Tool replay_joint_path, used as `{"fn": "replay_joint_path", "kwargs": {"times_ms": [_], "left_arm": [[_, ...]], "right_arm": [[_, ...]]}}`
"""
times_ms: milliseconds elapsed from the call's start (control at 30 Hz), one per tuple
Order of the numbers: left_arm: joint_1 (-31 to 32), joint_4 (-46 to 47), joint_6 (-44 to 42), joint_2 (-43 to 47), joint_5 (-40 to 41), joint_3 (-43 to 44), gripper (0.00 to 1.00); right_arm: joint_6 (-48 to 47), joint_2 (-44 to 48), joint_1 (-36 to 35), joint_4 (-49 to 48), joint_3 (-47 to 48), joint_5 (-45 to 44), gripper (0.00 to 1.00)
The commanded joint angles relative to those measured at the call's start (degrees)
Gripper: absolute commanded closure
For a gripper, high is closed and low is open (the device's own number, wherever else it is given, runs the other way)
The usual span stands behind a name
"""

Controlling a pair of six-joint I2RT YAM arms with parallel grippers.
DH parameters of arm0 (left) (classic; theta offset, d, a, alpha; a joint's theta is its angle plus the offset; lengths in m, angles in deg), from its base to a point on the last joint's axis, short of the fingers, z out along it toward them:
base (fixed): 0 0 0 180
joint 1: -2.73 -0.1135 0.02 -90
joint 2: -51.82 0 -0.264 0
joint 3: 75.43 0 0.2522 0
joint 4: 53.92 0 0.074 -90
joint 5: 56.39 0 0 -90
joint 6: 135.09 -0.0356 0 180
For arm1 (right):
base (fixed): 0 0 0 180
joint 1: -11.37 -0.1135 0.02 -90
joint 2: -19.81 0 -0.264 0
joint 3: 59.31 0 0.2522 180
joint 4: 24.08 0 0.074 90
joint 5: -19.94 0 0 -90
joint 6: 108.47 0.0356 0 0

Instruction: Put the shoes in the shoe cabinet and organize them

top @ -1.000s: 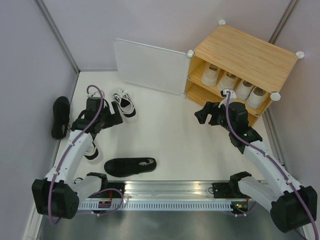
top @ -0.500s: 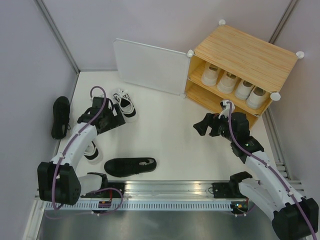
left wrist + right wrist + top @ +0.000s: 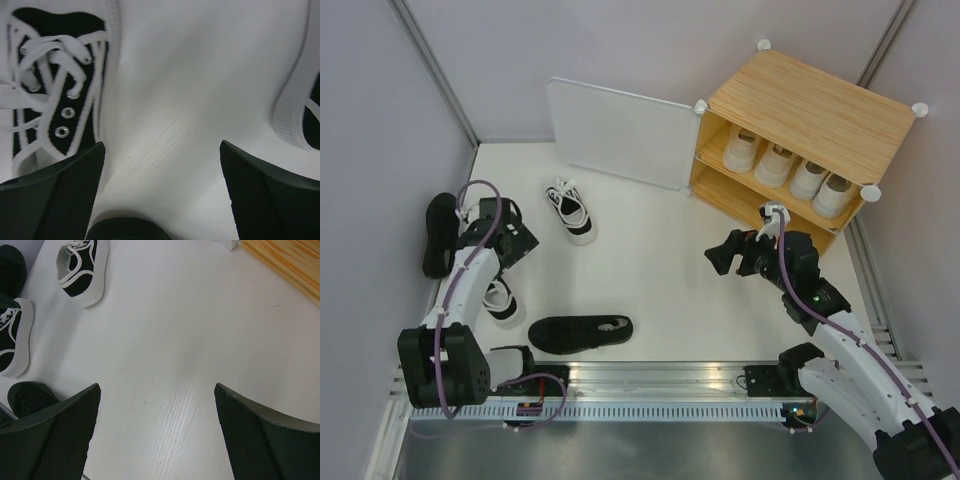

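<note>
The shoe cabinet [image 3: 810, 110] stands at the back right with its white door [image 3: 620, 135] swung open; several pale shoes [image 3: 777, 160] sit in a row on its upper shelf. On the table lie a black-and-white sneaker [image 3: 570, 210], a second one [image 3: 502, 303] partly under my left arm, a black shoe [image 3: 580, 332] near the front and another [image 3: 440, 235] by the left wall. My left gripper [image 3: 520, 243] hangs open and empty over bare table, a laced sneaker [image 3: 55, 85] just to its left. My right gripper [image 3: 720, 255] is open and empty in front of the cabinet.
Grey walls close in on the left, back and right. An aluminium rail [image 3: 650, 385] with both arm bases runs along the near edge. The right wrist view shows the cabinet's wooden bottom edge [image 3: 285, 260] and the two sneakers [image 3: 82, 267] to the left.
My left arm has swung left and a little toward the near side, away from the sneaker by the door. My right gripper has drawn a little away from the cabinet, toward the near side. Both stay open.
</note>
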Motion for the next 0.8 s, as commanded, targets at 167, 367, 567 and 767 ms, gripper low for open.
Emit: {"fn": "replay_joint_path", "kwargs": {"times_ms": [167, 367, 567, 767], "left_arm": [[-10.4, -1.7, 6.5, 7.4, 3.5, -8.2, 0.03], [-12.9, -0.2, 8.1, 4.4, 1.0, -11.6, 0.03], [-12.9, 4.0, 8.6, -3.0, -4.7, -13.0, 0.09], [-12.7, 6.5, 6.8, -6.9, -8.8, -12.7, 0.47]], "right_arm": [[-1.2, 1.5, -2.4, 0.3, -0.2, -5.0, 0.02], [-1.1, 2.3, -2.9, 0.2, -0.7, -6.0, 0.02], [-1.1, 2.4, -3.4, 0.0, -1.0, -6.8, 0.02], [-1.1, 2.4, -3.4, 0.0, -1.1, -7.1, 0.02]]}}
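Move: The near black-and-white laced shoe lies about 6 cm back and 6 cm to the left of my left hand, some 8 cm below it. Its mate stands about 11 cm ahead and 12 cm to the right. One black slip-on lies roughly 16 cm back and 14 cm right, the other 7 cm ahead and 18 cm left. From my right hand the near laced shoe is about 50 cm left, 7 cm back and 16 cm lower. I swing my open left hand back and to its left by about 8 cm while turning it nearly 20 degrees counter-clockwise, which brings it over the collar of the near laced shoe. Then I sink almost straight down some 7 cm in all, tipping the fingers steeper, and near the bottom start closing them about the collar's two sides, to a bit over half open. ##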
